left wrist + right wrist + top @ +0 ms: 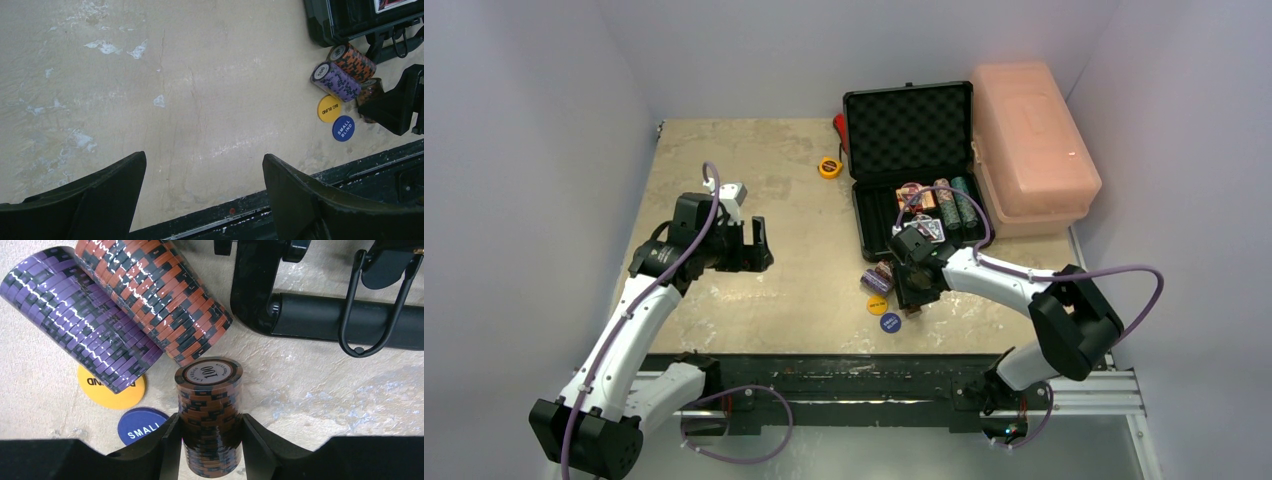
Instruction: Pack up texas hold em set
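The black briefcase (909, 125) lies open at the back right, its foam lid up, with chip rows and card decks in its base (869, 215). On the table in front of its handle (340, 317) lie a purple chip stack (85, 315) and an orange-black one (150, 295), both on their sides. A yellow button (107, 392) and a blue button (137, 425) lie flat beside them. My right gripper (210, 432) is shut on a brown chip stack (210, 390), one finger on each side. My left gripper (204, 165) hangs open over bare table, well to the left.
A pink plastic box (1029, 135) stands against the briefcase's right side. A yellow tape measure (830, 167) lies left of the lid. The black rail (300, 200) runs along the table's near edge, just below the buttons.
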{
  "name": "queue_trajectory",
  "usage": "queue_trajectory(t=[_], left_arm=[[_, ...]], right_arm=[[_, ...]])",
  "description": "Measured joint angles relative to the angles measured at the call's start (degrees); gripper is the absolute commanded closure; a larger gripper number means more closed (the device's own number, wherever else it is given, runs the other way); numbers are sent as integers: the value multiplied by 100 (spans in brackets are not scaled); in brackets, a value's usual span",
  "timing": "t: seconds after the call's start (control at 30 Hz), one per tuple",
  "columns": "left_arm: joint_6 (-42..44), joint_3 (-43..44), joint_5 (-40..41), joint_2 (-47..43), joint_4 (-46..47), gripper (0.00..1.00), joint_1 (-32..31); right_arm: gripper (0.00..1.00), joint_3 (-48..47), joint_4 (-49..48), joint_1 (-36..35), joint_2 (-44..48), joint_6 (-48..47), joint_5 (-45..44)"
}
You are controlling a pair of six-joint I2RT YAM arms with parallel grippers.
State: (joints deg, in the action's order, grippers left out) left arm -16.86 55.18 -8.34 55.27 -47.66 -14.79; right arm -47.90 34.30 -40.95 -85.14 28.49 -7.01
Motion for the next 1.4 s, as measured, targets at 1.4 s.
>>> queue_trajectory(t=[1.4], left_arm=[[0, 0, 59, 2, -4, 15, -7]], right_arm=[[100, -1572, 472, -68, 1001, 518, -1163]])
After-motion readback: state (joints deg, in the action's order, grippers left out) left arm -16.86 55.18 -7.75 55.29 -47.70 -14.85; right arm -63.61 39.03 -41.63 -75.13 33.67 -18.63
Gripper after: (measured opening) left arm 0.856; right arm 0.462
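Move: The right hand already holds the brown chip roll low over the table; the case's empty left slots lie about 20 cm ahead and 6 cm to its left, roughly level with it. The orange roll is some 7 cm ahead and 4 cm left, the purple roll 5 cm ahead and 7 cm left, and the small blind disc 3 cm back and 5 cm left. From the left hand those slots are about 18 cm ahead, 24 cm right and 16 cm down. Still pinching the brown roll between both fingertips, the right hand bears up on its grip almost in place, then lifts faster and faster, about 13 cm up, also swinging some 6 cm forward over the loose rolls' side of the case front, towards the empty slots. Its fingers tip outward by roughly 20 degrees while their gap holds. ##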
